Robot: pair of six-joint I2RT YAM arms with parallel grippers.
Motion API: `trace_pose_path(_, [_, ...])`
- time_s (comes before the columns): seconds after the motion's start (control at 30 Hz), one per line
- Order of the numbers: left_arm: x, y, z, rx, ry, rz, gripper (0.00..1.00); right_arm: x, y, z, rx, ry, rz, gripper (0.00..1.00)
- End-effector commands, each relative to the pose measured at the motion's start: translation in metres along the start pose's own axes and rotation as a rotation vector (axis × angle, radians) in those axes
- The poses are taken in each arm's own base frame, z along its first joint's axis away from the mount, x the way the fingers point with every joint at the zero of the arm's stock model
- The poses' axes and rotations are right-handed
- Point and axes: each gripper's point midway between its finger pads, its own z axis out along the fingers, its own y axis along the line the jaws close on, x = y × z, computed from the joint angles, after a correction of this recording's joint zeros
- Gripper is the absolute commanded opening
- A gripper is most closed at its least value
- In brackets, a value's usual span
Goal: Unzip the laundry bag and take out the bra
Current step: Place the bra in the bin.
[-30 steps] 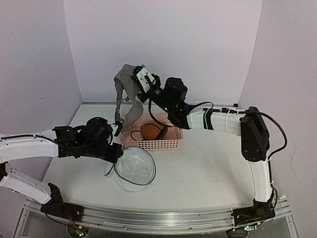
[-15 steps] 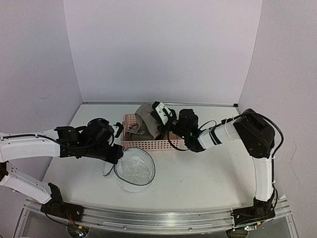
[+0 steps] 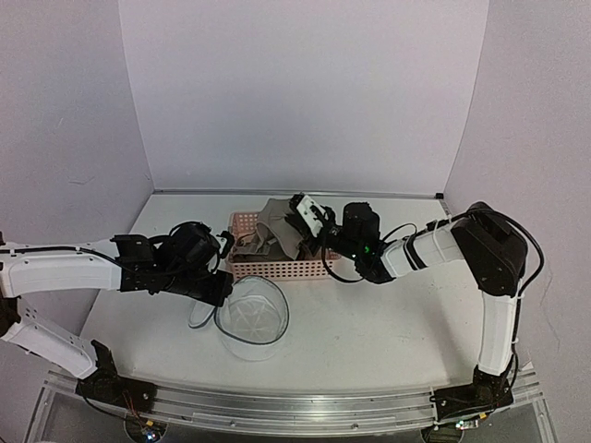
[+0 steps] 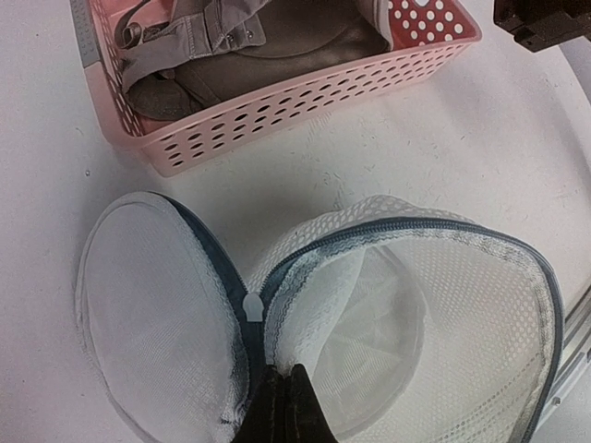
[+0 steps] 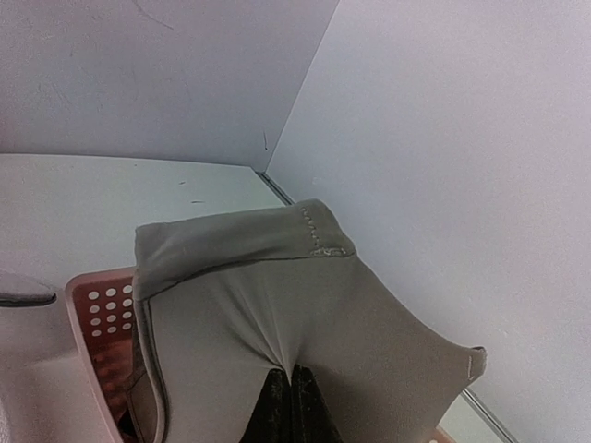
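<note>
The white mesh laundry bag lies open on the table, its round lid flipped to the left and the dark grey zip rim parted, with the white zip pull at the hinge. Its inside shows only mesh. My left gripper is shut on the bag's rim just below the pull. The grey-brown bra rests partly in the pink basket. My right gripper is shut on the bra's fabric, holding one end just above the basket.
The pink lattice basket stands behind the bag, near the back wall. The right arm stretches low across the table from the right. Walls close in at the back and on both sides.
The right arm has come down from high above the basket, bringing the bra into it. The left gripper has stayed on the bag's rim.
</note>
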Motion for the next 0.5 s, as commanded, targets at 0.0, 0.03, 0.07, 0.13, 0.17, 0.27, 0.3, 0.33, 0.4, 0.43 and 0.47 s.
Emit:
trace_pose_path(0.0, [-0.022, -0.008, -0.011, 0.020, -0.056, -0.009, 0.00, -0.039, -0.007, 0.017, -0.047, -0.070, -0.016, 0.01])
trace_pose_path(0.03, [-0.022, -0.008, -0.012, 0.021, -0.056, -0.010, 0.00, -0.038, -0.006, 0.020, -0.060, -0.062, -0.012, 0.03])
trace_pose_path(0.07, [-0.022, -0.007, -0.012, 0.021, -0.057, -0.010, 0.00, -0.037, -0.005, 0.024, -0.070, -0.057, -0.007, 0.06])
trace_pose_path(0.13, [-0.021, -0.007, -0.012, 0.021, -0.055, -0.011, 0.00, -0.037, -0.004, 0.028, -0.085, -0.053, 0.001, 0.11])
trace_pose_path(0.17, [-0.020, -0.006, -0.012, 0.021, -0.054, -0.011, 0.00, -0.036, -0.003, 0.031, -0.091, -0.049, 0.005, 0.13])
trace_pose_path(0.27, [-0.019, -0.006, -0.012, 0.020, -0.052, -0.010, 0.00, -0.035, -0.001, 0.039, -0.117, -0.034, 0.018, 0.20])
trace_pose_path(0.3, [-0.018, -0.005, -0.012, 0.020, -0.051, -0.010, 0.00, -0.032, 0.002, 0.041, -0.130, -0.018, 0.026, 0.21])
trace_pose_path(0.33, [-0.018, -0.005, -0.012, 0.019, -0.053, -0.009, 0.00, -0.030, 0.002, 0.043, -0.136, -0.010, 0.029, 0.22])
trace_pose_path(0.4, [-0.018, -0.004, -0.013, 0.018, -0.056, -0.009, 0.00, -0.028, 0.003, 0.043, -0.140, -0.005, 0.032, 0.24])
trace_pose_path(0.43, [-0.017, -0.003, -0.013, 0.016, -0.056, -0.009, 0.00, -0.027, 0.003, 0.043, -0.139, -0.003, 0.033, 0.25])
trace_pose_path(0.47, [-0.017, -0.003, -0.014, 0.016, -0.057, -0.009, 0.00, -0.027, 0.003, 0.043, -0.137, -0.001, 0.036, 0.27])
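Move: Over the bin, the right hand holds the grey bra; the bin's middle lies roughly 3 cm ahead, 3 cm left and 13 cm below. An orange garment is already in the bin's middle, hidden under the grey bra. The laundry bag stands some 19 cm back and 11 cm left of the right hand, about 12 cm lower. From the left hand, the bin is about 20 cm ahead, 15 cm right and 8 cm down. Sliding about 4 cm left and a little forward above the bin, the right hand rises some 3 cm, then starts to sink again by about 1 cm while swinging slightly counter-clockwise. Its shut fingers part to about a quarter open along the way and let go of the grey bra. The left hand stays still, its closed fingers on the bag's rim. ##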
